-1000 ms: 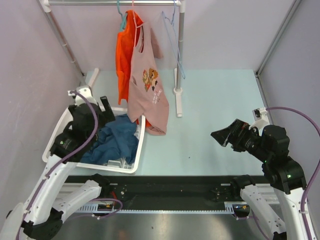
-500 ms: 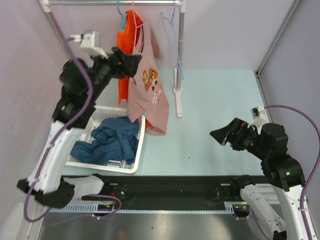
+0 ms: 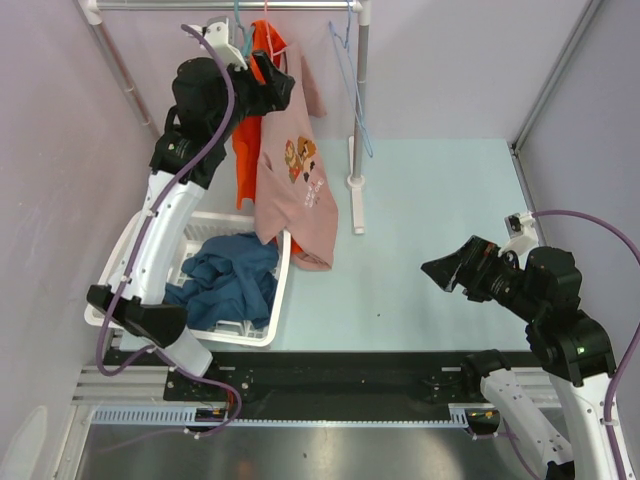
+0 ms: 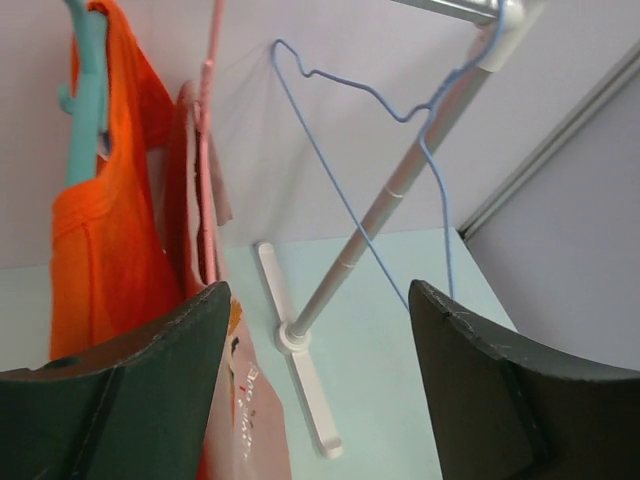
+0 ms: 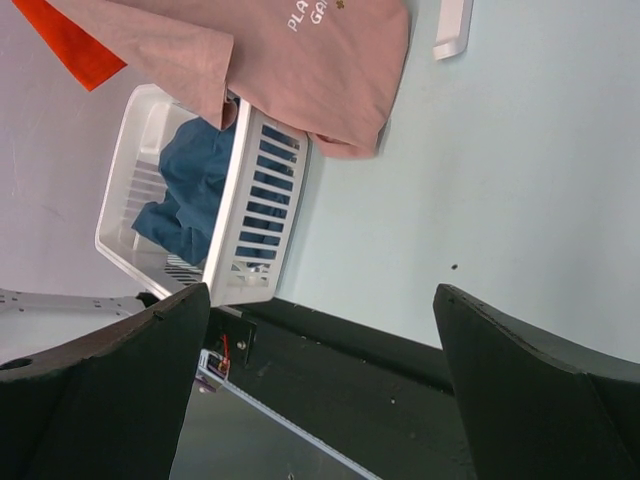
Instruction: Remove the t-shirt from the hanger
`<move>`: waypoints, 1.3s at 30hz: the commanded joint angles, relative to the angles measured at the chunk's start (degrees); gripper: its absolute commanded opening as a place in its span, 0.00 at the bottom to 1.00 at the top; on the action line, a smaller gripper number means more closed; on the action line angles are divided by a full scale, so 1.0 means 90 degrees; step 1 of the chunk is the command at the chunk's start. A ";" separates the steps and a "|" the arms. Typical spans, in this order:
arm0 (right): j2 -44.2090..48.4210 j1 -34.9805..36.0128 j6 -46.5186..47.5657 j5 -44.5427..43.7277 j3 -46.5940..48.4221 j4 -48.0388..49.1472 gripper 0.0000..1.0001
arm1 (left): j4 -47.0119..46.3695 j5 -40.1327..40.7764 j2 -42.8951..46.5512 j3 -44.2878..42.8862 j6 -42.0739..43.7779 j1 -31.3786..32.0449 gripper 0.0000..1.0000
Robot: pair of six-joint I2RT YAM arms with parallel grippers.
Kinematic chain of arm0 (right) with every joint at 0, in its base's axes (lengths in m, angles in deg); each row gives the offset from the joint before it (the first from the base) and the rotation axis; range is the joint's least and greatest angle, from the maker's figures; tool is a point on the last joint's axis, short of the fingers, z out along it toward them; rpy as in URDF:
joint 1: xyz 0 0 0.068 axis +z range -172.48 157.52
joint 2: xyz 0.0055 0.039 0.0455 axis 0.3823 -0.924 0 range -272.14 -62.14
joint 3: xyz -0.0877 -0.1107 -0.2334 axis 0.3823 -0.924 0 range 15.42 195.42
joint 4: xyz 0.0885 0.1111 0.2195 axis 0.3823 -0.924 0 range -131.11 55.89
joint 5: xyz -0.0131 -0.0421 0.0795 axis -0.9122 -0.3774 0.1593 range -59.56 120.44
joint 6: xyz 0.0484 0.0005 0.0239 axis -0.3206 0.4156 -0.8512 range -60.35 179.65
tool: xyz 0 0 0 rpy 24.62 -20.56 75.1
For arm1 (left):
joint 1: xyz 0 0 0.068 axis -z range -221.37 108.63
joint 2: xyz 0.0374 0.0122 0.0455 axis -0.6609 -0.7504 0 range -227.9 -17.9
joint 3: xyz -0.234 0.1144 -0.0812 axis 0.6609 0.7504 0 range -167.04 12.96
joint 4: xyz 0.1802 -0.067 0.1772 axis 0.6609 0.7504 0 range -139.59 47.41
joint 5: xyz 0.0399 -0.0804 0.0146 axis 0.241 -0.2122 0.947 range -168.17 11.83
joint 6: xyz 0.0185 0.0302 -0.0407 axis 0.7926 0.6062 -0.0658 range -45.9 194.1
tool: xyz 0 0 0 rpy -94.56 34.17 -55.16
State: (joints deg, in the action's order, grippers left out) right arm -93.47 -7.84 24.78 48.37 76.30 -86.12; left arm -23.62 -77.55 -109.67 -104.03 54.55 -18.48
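Note:
A pink t-shirt [image 3: 295,170] with a printed front hangs on a pink hanger [image 4: 207,150] from the rail [image 3: 200,5]. Its hem drapes over the basket corner. An orange t-shirt [image 3: 246,130] hangs behind it on a teal hanger [image 4: 88,80]. My left gripper [image 3: 275,90] is raised beside the pink shirt's shoulder, open and empty; in the left wrist view [image 4: 320,300] the pink shirt [image 4: 250,400] lies by the left finger. My right gripper [image 3: 440,272] is open and empty, low at the right, apart from the shirt [image 5: 300,60].
An empty blue wire hanger [image 3: 350,90] hangs at the rail's right end beside the rack post [image 3: 362,100] and its white foot [image 3: 355,195]. A white basket [image 3: 275,300] with blue clothes [image 3: 230,275] stands at the left below the shirts.
My left arm has swung up from the basket to the top of the hanging shirts, its gripper now by the pink shirt's shoulder. The right arm has barely moved.

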 commanded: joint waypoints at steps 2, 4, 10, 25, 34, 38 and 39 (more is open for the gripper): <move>-0.0005 -0.0015 0.0086 0.0087 0.0237 0.0007 1.00 | 0.0229 0.0029 -0.0438 -0.0458 -0.0103 -0.0219 0.75; 0.0005 -0.0014 0.0076 0.0107 0.0247 -0.0003 1.00 | 0.0297 0.0048 -0.0545 -0.0458 -0.0035 -0.0229 0.73; 0.0063 -0.0005 0.0076 0.0088 0.0266 -0.0071 1.00 | 0.0385 0.0253 -0.1014 -0.0507 0.0248 -0.0229 0.65; 0.0122 -0.0015 0.0017 0.0058 0.0286 -0.0129 1.00 | 0.0727 0.0175 -0.0918 -0.1786 0.0249 -0.0229 0.01; 0.0122 -0.0015 -0.0012 0.0107 0.0159 -0.0061 1.00 | 0.0796 0.0195 0.0272 -0.1232 -0.0063 -0.0229 0.00; 0.0073 -0.0015 0.0027 0.0107 0.0052 0.0017 1.00 | 0.0386 -0.0020 0.1636 0.0447 -0.0415 -0.0220 0.00; 0.0063 -0.0024 0.0027 0.0117 0.0032 0.0046 0.99 | 0.0269 -0.0272 0.1874 0.0769 -0.0609 -0.0220 0.00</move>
State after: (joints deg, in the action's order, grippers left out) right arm -92.86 -7.84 24.74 48.52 76.84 -86.97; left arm -13.65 -76.74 -104.40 -105.14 53.96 -20.33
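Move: The neck of the pink t-shirt's hanger is about 6 cm ahead of the left hand, roughly level sideways and some 10 cm lower. The orange t-shirt's hanger hangs beside it, some 8 cm ahead and 7 cm to the left; the empty blue hanger is about 8 cm ahead and 19 cm to the right, both some 10 cm lower. From the idle right hand the pink hanger's neck lies about 34 cm ahead, 36 cm left and 9 cm higher. The left fingers close on the neck of the pink hanger, pinching it just above the pink t-shirt, after sinking about 10 cm and reaching some 6 cm forward with the hand tipping slightly down. Keeping that grip, the hand rises back about 10 cm, then, ever faster, draws some 10 cm back from the rail and a little left. ##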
